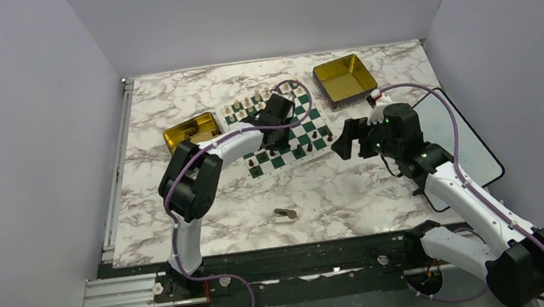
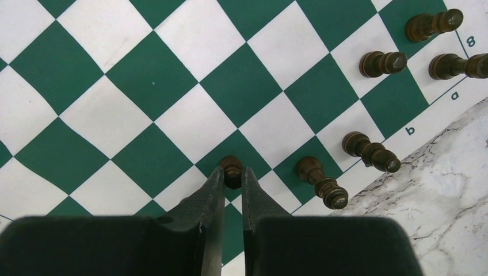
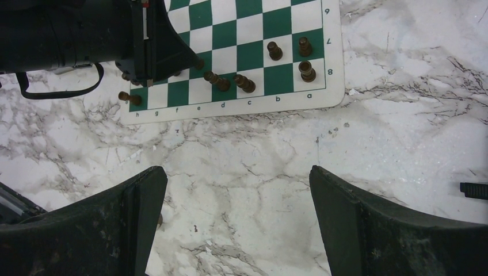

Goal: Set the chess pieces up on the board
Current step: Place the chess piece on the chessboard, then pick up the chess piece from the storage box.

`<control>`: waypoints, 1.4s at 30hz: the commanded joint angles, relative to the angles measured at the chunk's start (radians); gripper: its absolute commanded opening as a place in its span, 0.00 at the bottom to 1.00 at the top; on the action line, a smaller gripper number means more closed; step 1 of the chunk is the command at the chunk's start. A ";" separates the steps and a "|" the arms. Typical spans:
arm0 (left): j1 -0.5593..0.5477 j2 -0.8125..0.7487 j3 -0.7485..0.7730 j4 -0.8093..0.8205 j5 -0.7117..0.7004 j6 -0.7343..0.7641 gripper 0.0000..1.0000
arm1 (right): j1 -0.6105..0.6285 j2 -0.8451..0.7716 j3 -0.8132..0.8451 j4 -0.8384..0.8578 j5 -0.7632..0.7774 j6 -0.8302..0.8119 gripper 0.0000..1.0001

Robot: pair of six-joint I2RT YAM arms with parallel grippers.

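The green and white board [image 1: 306,135] lies at mid-table. In the left wrist view my left gripper [image 2: 233,172] is shut on a dark pawn [image 2: 232,168] standing on a green square of the board [image 2: 172,75]. More dark chess pieces stand near the a and b corner, among them one [image 2: 322,181], another [image 2: 371,152] and a third [image 2: 382,62]. My right gripper [image 3: 237,178] hangs wide open over bare marble, just off the board's [image 3: 253,23] lettered edge, holding nothing. From above, the left gripper [image 1: 277,143] is over the board and the right gripper [image 1: 352,143] is beside it.
Pale pieces [image 1: 251,103] line the board's far edge. Gold tins sit at the left [image 1: 192,130] and back right [image 1: 344,78]. A small dark object [image 1: 286,214] lies on the marble near the front. A flat white panel with a black rim [image 1: 464,145] lies under the right arm.
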 commanded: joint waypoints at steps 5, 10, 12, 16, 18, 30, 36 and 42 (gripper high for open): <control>-0.003 0.015 0.010 -0.010 0.016 -0.001 0.28 | 0.005 -0.003 0.028 -0.006 -0.011 0.000 1.00; -0.002 -0.013 0.028 -0.017 0.014 0.006 0.37 | 0.005 -0.004 0.028 -0.005 -0.021 0.002 1.00; -0.001 -0.019 0.045 -0.029 0.011 0.009 0.39 | 0.005 -0.007 0.024 0.002 -0.020 0.002 1.00; -0.001 -0.044 0.083 -0.059 0.004 0.015 0.41 | 0.005 -0.001 0.024 0.003 -0.028 0.005 1.00; 0.000 -0.066 0.094 -0.072 -0.001 0.013 0.42 | 0.005 0.000 0.028 -0.005 -0.035 0.005 1.00; 0.084 -0.196 0.152 -0.166 -0.095 0.084 0.46 | 0.005 -0.059 -0.003 0.013 -0.012 0.036 1.00; 0.248 -0.277 0.060 -0.167 -0.053 0.108 0.43 | 0.005 -0.065 -0.004 0.002 -0.023 0.029 1.00; 0.426 -0.342 -0.034 -0.161 -0.033 0.133 0.41 | 0.005 -0.073 -0.002 0.004 -0.042 0.027 1.00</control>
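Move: The left hand pinches a dark pawn right at its fingertips, low over the green square e7, which is straight below with no sideways or forward offset. The next dark pawn stands about 3 cm to the left and 1 cm back; the tall dark piece on d8 about 4 cm to the right and 2 cm back. The gold tray's middle is some 24 cm left and 4 cm ahead. From the right hand, the pinched pawn is about 23 cm left, 10 cm ahead and 14 cm down. The left hand first holds its place over e7 and spreads its fingers to a bit under half open, letting go of the pawn, then lifts off the board, slowly at first and nearly straight up. Some 10 cm up the climb runs over into a quick sweep of about 16 cm to the left and a little forward, towards the gold tray, the fingers tipping outward by about 10 degrees and the hand swinging some 15 degrees counter-clockwise, fingers still apart. ##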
